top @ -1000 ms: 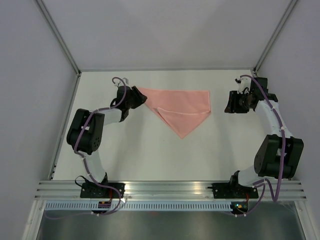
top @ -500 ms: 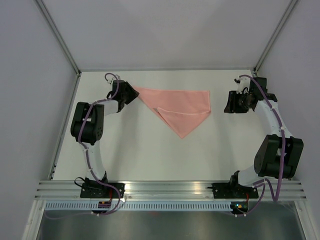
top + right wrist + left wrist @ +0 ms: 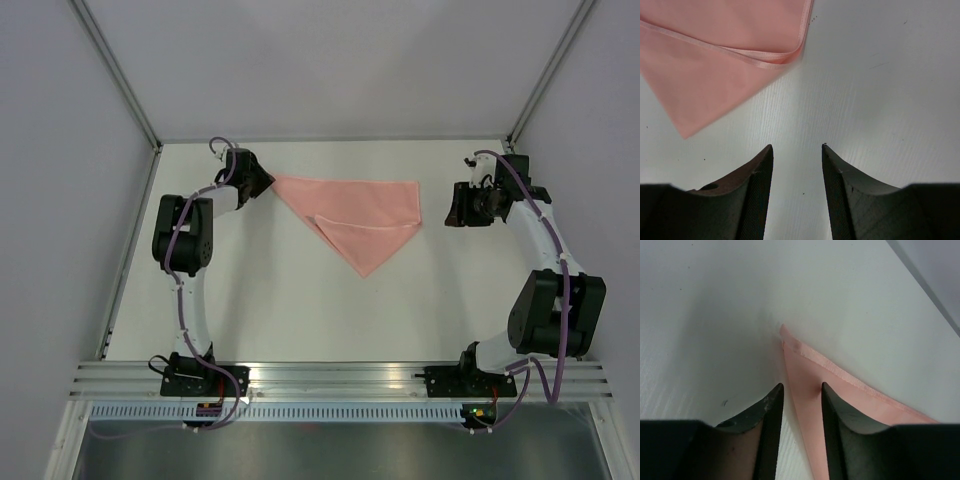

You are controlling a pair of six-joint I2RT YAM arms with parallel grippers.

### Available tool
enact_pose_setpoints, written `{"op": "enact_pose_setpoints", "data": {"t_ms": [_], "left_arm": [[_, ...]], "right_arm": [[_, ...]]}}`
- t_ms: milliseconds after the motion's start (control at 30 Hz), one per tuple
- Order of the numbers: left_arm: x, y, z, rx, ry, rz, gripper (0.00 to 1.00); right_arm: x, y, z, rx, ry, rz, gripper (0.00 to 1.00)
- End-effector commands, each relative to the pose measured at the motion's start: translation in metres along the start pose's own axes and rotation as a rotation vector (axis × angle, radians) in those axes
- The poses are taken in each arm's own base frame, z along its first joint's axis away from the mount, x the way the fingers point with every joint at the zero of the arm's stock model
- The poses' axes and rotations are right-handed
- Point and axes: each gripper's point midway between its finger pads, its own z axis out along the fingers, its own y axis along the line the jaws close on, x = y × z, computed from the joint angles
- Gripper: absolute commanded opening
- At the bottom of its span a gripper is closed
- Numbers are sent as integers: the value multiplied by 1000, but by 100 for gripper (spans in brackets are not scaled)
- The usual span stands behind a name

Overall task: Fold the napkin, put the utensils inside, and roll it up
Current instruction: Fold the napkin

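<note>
The salmon-pink napkin lies folded into a triangle on the white table, long edge to the rear and point toward me. My left gripper sits low at its left corner. In the left wrist view the gripper's jaws stand open astride the napkin's edge, with cloth and bare table in the gap. My right gripper hovers open just right of the right corner. Its wrist view shows the gripper over bare table, the napkin ahead of it. The utensils are out of view.
The white table is walled by grey panels on the left, rear and right. A metal rail carrying both arm bases runs along the near edge.
My left gripper has slid back and left along the napkin to its left corner, and its jaws have narrowed a little. The right arm has barely moved.
</note>
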Motion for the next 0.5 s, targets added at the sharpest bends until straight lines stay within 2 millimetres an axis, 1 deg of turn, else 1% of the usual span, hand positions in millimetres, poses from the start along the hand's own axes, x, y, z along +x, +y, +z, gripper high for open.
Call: {"op": "enact_pose_setpoints", "data": {"t_ms": [0,100,167,267,300,367,400,467], "left_arm": [[-8,-5,8,-8,-4,-19,38],[-8,-3,12,-20,2,-18,28],[-9,-3,15,-25,1,-18,23],[-11,-4,14,-15,-2,-15,14],[-17,-10,12,5,-17,-5,9],[-17,-12,7,28,-26,7,4],[-26,-22,-1,58,-54,17,2],[-31,-32,-10,117,-87,35,2]], "right_arm": [[-6,0,-1,9,-28,-25,49],[-7,1,0,10,-28,-31,50],[-6,1,0,9,-28,-32,49],[-6,2,1,11,-25,-34,49],[-7,2,1,12,-28,-38,50],[-6,3,2,12,-24,-40,49],[-6,3,2,13,-24,-42,49],[-5,4,3,16,-20,-46,49]]}}
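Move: The napkin's far left corner tip lies about 3 cm ahead of the left hand, 1 cm to its left and 2 cm below, with the cloth just behind the tip running under the open fingers. The left end of the folded-up flap's hem is some 12 cm to this hand's right and 11 cm back, and the napkin's near corner about 24 cm right and 29 cm back. From the right hand, the far left corner is roughly 48 cm left, 25 cm ahead and 12 cm lower. The left hand eases about 1 cm forward over the napkin's far left corner and sinks roughly half a centimetre, its wrist keeping its slant. Its fingers close from nearly half open to almost shut, pinching the cloth a little inside the corner so that the tip pokes out ahead of them. ##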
